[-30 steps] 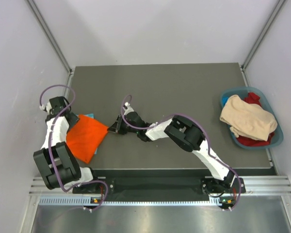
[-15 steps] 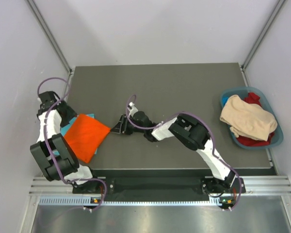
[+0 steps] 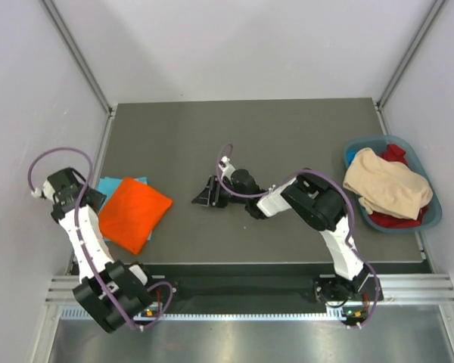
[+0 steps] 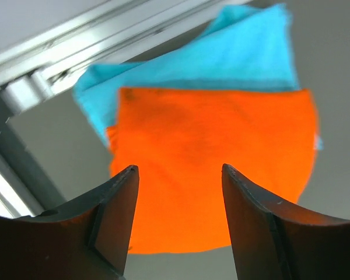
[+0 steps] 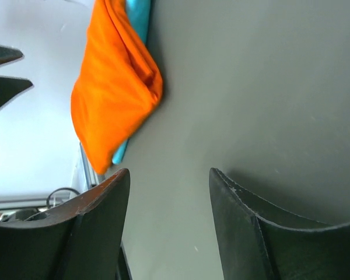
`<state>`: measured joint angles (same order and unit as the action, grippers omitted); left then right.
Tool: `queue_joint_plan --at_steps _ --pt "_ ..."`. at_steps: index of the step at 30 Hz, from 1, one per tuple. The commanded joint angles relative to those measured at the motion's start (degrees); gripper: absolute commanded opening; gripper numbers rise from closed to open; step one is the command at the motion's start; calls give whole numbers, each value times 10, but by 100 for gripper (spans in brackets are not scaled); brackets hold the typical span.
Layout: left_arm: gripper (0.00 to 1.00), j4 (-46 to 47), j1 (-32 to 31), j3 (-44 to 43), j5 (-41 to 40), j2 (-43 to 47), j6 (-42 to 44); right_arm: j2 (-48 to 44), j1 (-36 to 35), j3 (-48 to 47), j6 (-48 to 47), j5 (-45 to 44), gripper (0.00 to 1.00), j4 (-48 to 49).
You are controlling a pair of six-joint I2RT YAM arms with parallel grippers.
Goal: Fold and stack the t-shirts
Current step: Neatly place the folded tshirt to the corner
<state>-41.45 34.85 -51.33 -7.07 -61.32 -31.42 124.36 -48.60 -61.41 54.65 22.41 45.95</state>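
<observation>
A folded bright orange t-shirt [image 3: 135, 212] lies at the table's left edge on top of a folded turquoise t-shirt [image 3: 115, 184], which shows mostly along its far side. In the left wrist view the orange t-shirt [image 4: 216, 157] covers most of the turquoise one [image 4: 221, 52]. My left gripper [image 3: 93, 199] hangs just left of the stack, open [image 4: 178, 172], holding nothing. My right gripper [image 3: 204, 194] is open [image 5: 169, 175] over bare table, a little to the right of the stack. From there the orange t-shirt [image 5: 114, 87] shows with a turquoise edge [image 5: 139, 11].
A blue basket [image 3: 433, 215] at the table's right edge holds a beige cloth [image 3: 386, 187] and a red one [image 3: 397, 153]. A metal rail [image 4: 64, 41] runs along the left edge beside the stack. The left gripper's fingers [image 5: 6, 76] show in the right wrist view.
My right gripper has opened and drawn back to the right, away from the orange t-shirt. My left arm has swung back to the left, off the stack.
</observation>
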Motion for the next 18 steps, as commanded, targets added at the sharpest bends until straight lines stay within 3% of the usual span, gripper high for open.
queue_joint_plan --at_steps 1,5,14,18 --pt "64 8 59 57 28 2 -41 -26 23 23 22 39 57 83" --pt "64 25 82 83 36 26 -57 -41 35 45 22 34 57 93" --pt "65 48 90 113 -49 53 -92 -26 45 49 40 45 57 110" --pt "66 107 98 150 -22 50 -103 -25 54 53 50 49 57 122"
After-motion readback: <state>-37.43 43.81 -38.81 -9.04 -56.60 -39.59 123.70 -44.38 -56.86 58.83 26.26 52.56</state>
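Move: The folded orange tshirt lies about 11 cm to the left hand's right, level with it fore and aft, and some 12 cm below. The cyan tshirt under it has its middle roughly 7 cm to that hand's right and 3 cm ahead, 13 cm down. The table's near-left corner is around 13 cm back and 5 cm to its left, 13 cm down. From the right hand, the orange tshirt is about 18 cm left, 5 cm back and slightly lower. Back and down together, about 5 cm each, the left hand drops quickly beside the near-left side of the folded tshirts, then nearly halts, turning some 15 degrees counter-clockwise with its fingers open and clear of the cloth. The right hand, also open, retreats slowly about 3 cm to the right, away from the tshirts, edging slightly forward, and stops. ##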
